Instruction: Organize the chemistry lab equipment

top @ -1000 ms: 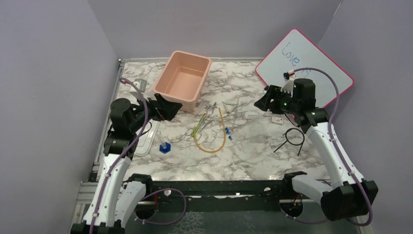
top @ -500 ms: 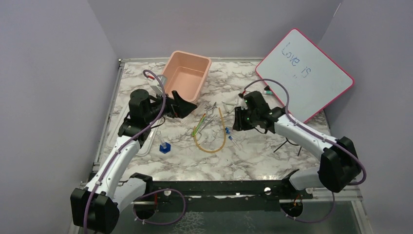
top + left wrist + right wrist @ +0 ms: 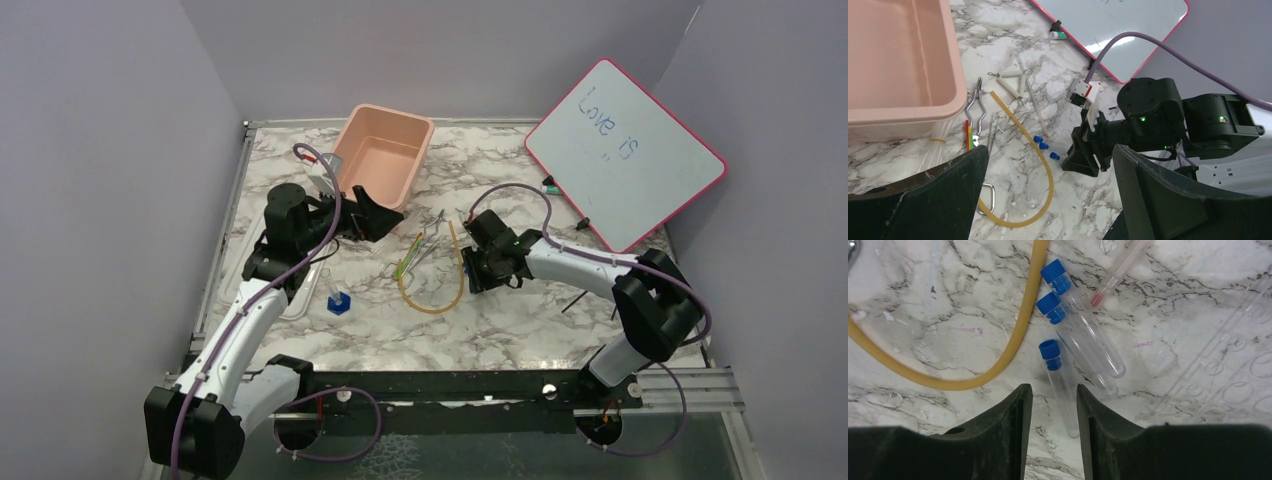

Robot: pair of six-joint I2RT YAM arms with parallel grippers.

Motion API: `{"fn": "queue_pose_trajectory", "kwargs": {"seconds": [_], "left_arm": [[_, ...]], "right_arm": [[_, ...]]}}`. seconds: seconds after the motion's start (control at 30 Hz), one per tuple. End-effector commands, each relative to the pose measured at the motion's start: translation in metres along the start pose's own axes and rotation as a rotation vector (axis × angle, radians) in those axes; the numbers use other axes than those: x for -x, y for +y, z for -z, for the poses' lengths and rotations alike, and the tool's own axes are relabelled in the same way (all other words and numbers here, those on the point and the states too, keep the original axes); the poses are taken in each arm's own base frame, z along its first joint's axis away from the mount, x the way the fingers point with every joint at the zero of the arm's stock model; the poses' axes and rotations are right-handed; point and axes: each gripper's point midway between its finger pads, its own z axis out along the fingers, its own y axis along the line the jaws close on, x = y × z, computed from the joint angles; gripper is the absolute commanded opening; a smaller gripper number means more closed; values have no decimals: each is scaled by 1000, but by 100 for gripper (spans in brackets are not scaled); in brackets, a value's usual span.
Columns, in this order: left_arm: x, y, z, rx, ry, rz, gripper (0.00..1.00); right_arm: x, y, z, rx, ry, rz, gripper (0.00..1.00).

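Observation:
Three blue-capped clear test tubes (image 3: 1080, 330) lie side by side on the marble, beside the amber rubber tube (image 3: 1013, 340) bent in a U (image 3: 440, 300). My right gripper (image 3: 1053, 390) is low over them, open, its jaws narrowed round the closed end of the nearest test tube (image 3: 1062, 390) with a gap on each side. Metal tongs (image 3: 975, 107) and a green-handled tool (image 3: 968, 135) lie left of the amber tube. My left gripper (image 3: 375, 216) hovers wide open by the tub's near corner, holding nothing. Only two legs of the black wire ring (image 3: 572, 302) show behind the right arm.
The pink tub (image 3: 380, 160) stands at the back. The red-framed whiteboard (image 3: 625, 150) leans at the back right, a marker (image 3: 1058, 35) at its foot. White rods (image 3: 1010, 82) and a thin glass rod (image 3: 1120, 272) lie near the tubes. A blue block (image 3: 338, 303) sits front left.
My right arm swung left from beside the whiteboard and came down over the test tubes, jaws narrowing. The left arm reached right toward the tub, then held still.

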Motion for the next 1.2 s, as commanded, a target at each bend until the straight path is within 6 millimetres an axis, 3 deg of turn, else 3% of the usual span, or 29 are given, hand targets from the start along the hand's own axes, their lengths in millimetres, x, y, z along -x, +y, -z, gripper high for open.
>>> {"fn": "queue_pose_trajectory", "kwargs": {"seconds": [0.0, 0.3, 0.47, 0.57, 0.73, 0.9, 1.17], "left_arm": [[16, -10, 4, -17, -53, -54, 96], [14, -11, 7, -14, -49, -51, 96], [9, -8, 12, 12, -49, -43, 96], [5, -9, 18, 18, -50, -41, 96], [-5, -10, 23, 17, -45, -13, 96], [-13, -16, 16, -2, -31, 43, 95], [-11, -46, -22, -148, -24, 111, 90]], "right_arm": [[-1, -3, -11, -57, 10, 39, 41], [-4, -8, -33, -143, 32, 113, 39], [-4, -12, -41, -194, 48, 140, 23], [5, -10, -33, -193, 4, 124, 20], [45, 4, 7, -130, -197, 52, 20], [96, 24, 64, -8, -482, -44, 20], [161, 53, 158, 251, -876, -246, 21]]}}
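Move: The nearest of the three blue-capped test tubes lies almost straight beneath the right gripper, about 2 cm down, its cap pointing forward and left. The other two tubes lie side by side some 4 cm ahead of that gripper. The yellow tubing loop centres roughly 7 cm to its left and 3 cm ahead, and the clear plate 9 cm to its right and 2 cm ahead. From the left gripper the aimed-at tube is about 13 cm right, 5 cm back and 25 cm below. Sink the half-open right gripper about 2 cm over the nearest tube, edge it forward and left towards the cap, and shut the fingers on the glass just under the cap. Then lift quickly, some 18 cm, drawing forward and left while the fingers swing up and outward. Keep the left gripper wide open, easing it back, then right, about 3 cm each. ##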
